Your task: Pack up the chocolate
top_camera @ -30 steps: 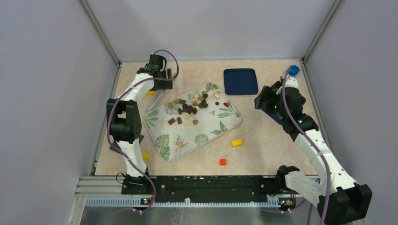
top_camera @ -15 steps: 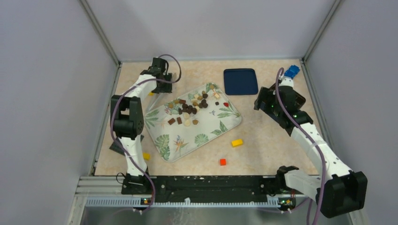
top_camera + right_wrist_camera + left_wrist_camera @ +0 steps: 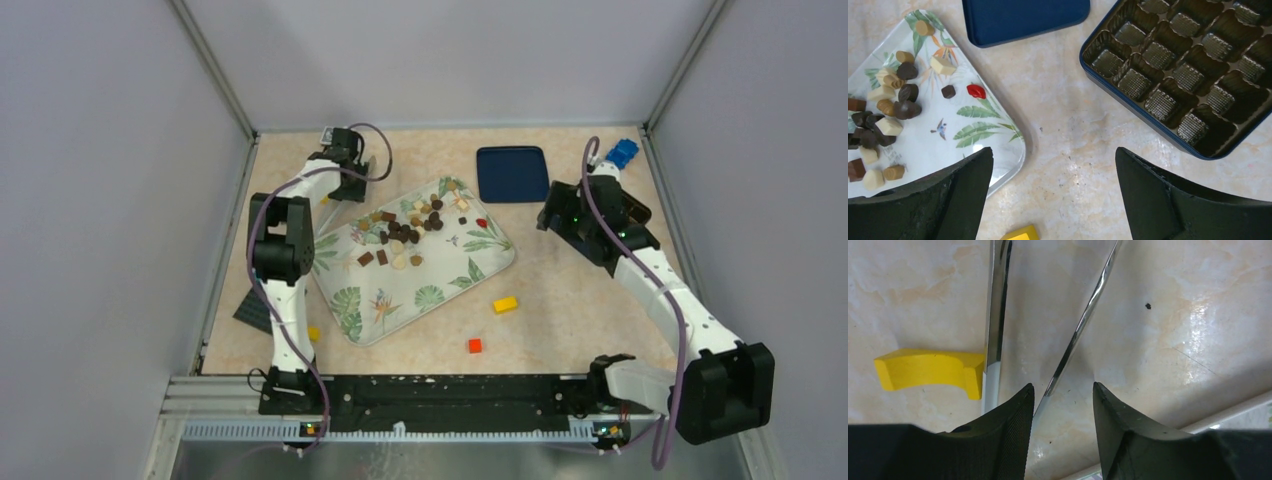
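Observation:
The chocolate [image 3: 410, 228] lies as several small dark, light brown and cream pieces on a leaf-patterned tray [image 3: 430, 272]; the right wrist view shows the chocolate [image 3: 893, 100] at its left. My left gripper [image 3: 356, 168] is at the far left, low over metal tongs [image 3: 1083, 325]. Its jaws [image 3: 1063, 390] stand partly apart. One tongs arm ends just inside the left finger [image 3: 1003, 430], clear of the right one. My right gripper [image 3: 1054, 152] hangs wide open over bare table between the tray [image 3: 1018, 135] and an empty compartment box [image 3: 1173, 65].
A navy lid [image 3: 512, 173] lies behind the tray. A yellow brick [image 3: 928, 372] sits beside the tongs. Another yellow brick [image 3: 505, 304] and a red brick [image 3: 474, 345] lie in front of the tray. A blue brick [image 3: 625, 152] is at the far right corner.
The left gripper has come down toward the table and its jaws have narrowed around the tongs. The right arm has sunk slightly.

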Controlling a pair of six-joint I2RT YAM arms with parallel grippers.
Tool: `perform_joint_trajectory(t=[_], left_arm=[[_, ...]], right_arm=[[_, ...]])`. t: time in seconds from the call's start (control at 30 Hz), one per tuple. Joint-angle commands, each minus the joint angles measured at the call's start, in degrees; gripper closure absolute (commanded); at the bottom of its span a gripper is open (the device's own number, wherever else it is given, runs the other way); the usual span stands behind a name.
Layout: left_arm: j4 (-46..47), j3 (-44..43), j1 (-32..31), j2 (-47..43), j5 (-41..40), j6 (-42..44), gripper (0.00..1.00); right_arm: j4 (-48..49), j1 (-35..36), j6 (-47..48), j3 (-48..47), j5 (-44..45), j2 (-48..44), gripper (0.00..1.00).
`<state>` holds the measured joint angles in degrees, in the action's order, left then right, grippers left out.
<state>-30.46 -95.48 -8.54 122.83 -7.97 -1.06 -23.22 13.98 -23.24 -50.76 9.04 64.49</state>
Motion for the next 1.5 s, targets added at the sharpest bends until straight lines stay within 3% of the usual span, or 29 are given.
perform_joint_trajectory(t=[0.0, 0.13, 0.27, 0.47, 0.67, 0.9, 1.03, 1.13, 1.23, 1.33, 1.47], left_arm=[[3.5, -2.2, 1.3, 1.8, 1.0, 2.2, 0.5], [4.1, -2.9, 2.5, 2.7, 2.0, 2.4, 0.65], [6.0, -3.5, 3.0, 2.3, 2.0, 5.2, 0.68], [5.8, -9.0, 3.3, 5.8, 3.0, 9.0, 1.0], [2.3, -17.3, 3.3, 5.8, 5.4, 9.4, 1.0], [-2.6, -23.0, 1.9, -3.3, 2.0, 7.6, 1.0], [-8.8, -23.8, -2.3, -10.1, 4.4, -1.2, 1.0], [-6.5, -14.3, -7.7, -18.0, 9.8, -13.9, 1.0], [-2.9, -5.9, -16.4, -24.8, 4.7, -23.8, 1.0], [0.5, 0.9, -23.8, -28.7, 5.0, -36.3, 1.0], [3.7, 5.0, -36.6, -28.8, -1.1, -47.9, 1.0]], right_arm=[[1.0, -0.2, -2.7, -4.0, -3.2, 2.6, 0.11], [-0.2, -0.2, -3.9, -4.4, -3.2, 3.0, 0.14], [-3.3, 0.7, -3.9, -5.5, -0.5, 3.3, 0.14], [-4.3, 0.7, -4.6, -4.3, 0.1, 1.9, 0.14], [-4.4, 0.7, -4.1, -4.5, 0.8, 3.0, 0.14], [-1.8, 0.7, -3.1, -4.4, -1.2, 2.2, 0.14], [-2.2, 0.7, -2.5, -5.7, -0.7, 2.0, 0.14], [-5.0, 0.6, -1.9, -7.6, 3.0, 0.6, 0.14], [-7.6, 0.7, -0.7, -9.1, 7.2, -3.0, 0.15], [-9.9, 0.7, 0.3, -10.1, 10.7, -8.1, 0.14], [-12.6, 0.7, 1.0, -10.3, 17.1, -16.9, 0.14]])
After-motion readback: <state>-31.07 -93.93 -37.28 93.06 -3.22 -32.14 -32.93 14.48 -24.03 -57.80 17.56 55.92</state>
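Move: The tongs lie almost under the left hand, their middle about 2 cm to its left, level fore and aft, and some 2 cm below, with the joined handles towards the tray. The yellow piece is roughly 9 cm to the hand's left, level with it. The card box is about 13 cm ahead and 3 cm left, the chocolates some 9 cm back and 11 cm right. From the right hand the tongs are about 45 cm left and 17 cm ahead. The tongs' right-hand metal arm is pinched as the left fingers, sinking 1 cm and sliding about 7 cm forward, shut around it. The left hand then lifts them some 24 cm and sweeps right and back over the tray, its left side dipping about 35 degrees. Late on, the empty, open right hand rises about 8 cm from beside the box. ##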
